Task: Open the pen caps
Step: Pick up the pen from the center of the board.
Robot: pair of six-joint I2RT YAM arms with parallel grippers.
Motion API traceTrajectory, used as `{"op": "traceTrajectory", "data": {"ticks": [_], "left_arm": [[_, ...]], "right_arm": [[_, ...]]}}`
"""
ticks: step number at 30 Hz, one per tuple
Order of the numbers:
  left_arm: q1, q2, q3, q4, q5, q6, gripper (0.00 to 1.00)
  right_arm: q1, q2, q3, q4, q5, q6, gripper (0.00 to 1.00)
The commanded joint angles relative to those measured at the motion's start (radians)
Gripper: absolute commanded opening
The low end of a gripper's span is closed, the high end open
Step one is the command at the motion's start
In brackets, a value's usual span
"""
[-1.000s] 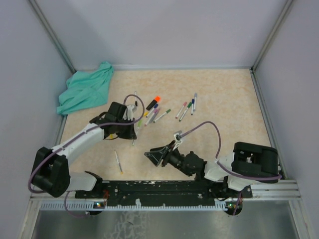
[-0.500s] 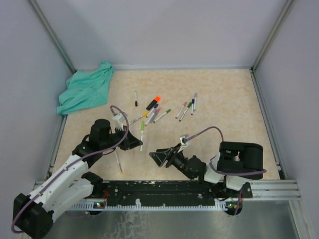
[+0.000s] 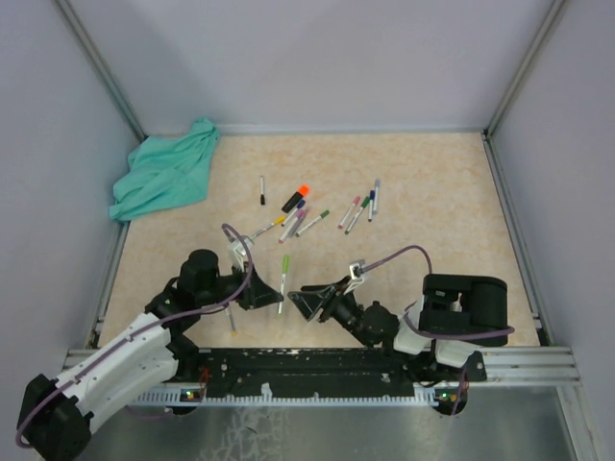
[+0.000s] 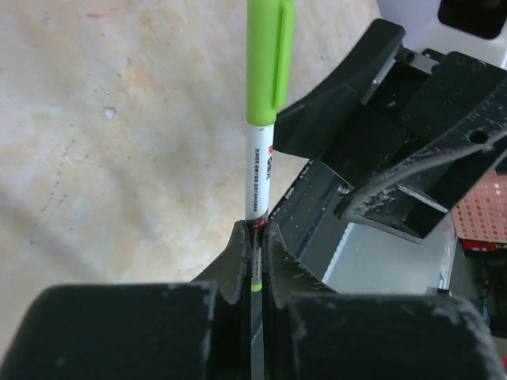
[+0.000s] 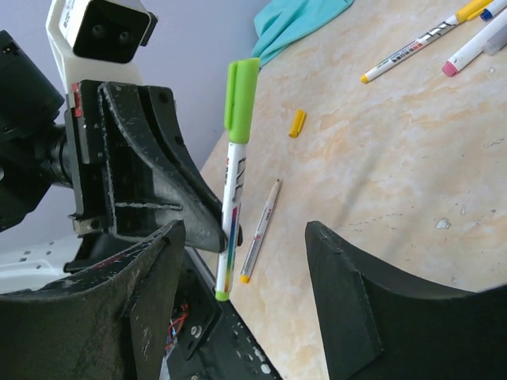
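My left gripper (image 4: 255, 237) is shut on the lower end of a white pen barrel (image 4: 260, 178). The pen stands up out of the jaws and its lime green pen cap (image 4: 269, 55) is still on the top end. From above, the held pen (image 3: 282, 285) hangs over the near middle of the table, with the left gripper (image 3: 265, 293) to its left. My right gripper (image 5: 244, 237) faces it from the right, open, and the green cap (image 5: 242, 95) rises above the gap between its fingers without touching them. A loose yellow cap (image 5: 297, 123) lies on the table.
An uncapped pen (image 5: 260, 229) lies on the table beside the left arm. Several capped pens (image 3: 296, 216) and a second group (image 3: 360, 206) lie mid-table, one of them with an orange cap (image 3: 303, 190). A teal cloth (image 3: 163, 173) is bunched at the back left. Walls ring the table.
The left arm has drawn back from the pen cluster toward the near edge, carrying the green-capped pen up to the right gripper. The right gripper has opened a little wider.
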Motion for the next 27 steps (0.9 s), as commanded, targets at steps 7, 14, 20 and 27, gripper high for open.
{"op": "traceTrajectory", "data": {"ticks": [7, 14, 20, 27], "left_arm": [[-0.155, 0.048, -0.016, 0.139, -0.05, -0.039, 0.0], [-0.245, 0.099, -0.001, 0.178, -0.108, -0.043, 0.0], [-0.256, 0.098, 0.012, 0.171, -0.164, -0.05, 0.0], [-0.256, 0.064, 0.033, 0.15, -0.243, -0.071, 0.0]], "right_arm": [[0.007, 0.007, 0.034, 0.163, 0.06, 0.01, 0.6], [0.006, 0.014, 0.037, 0.163, 0.058, 0.016, 0.45], [0.007, 0.014, 0.042, 0.163, 0.043, 0.01, 0.38], [0.006, 0.017, 0.046, 0.163, 0.034, 0.006, 0.33]]}}
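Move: The left hand already holds the green-capped pen near its lower end, cap leaning up and forward, its middle roughly 3 cm ahead of and 3 cm above that hand point. From the right hand, the pen's middle is about 4 cm left and 2 cm ahead, about level. The right gripper's open jaws lie some 4 cm right, 1 cm ahead and 2 cm above the left hand. On the table 10 cm below the left hand, an uncapped pen lies 15 cm left, level with it fore and aft. Rightward and back goes the left hand, nearly 4 cm to its right and some 3.5 cm towards the base, keeping its pinch and bringing the upright pen in between the right fingers, then eases about 1.5 cm forward again. The right hand stays in place and closes its fingers from well open to about a third around the barrel, not yet shut. ##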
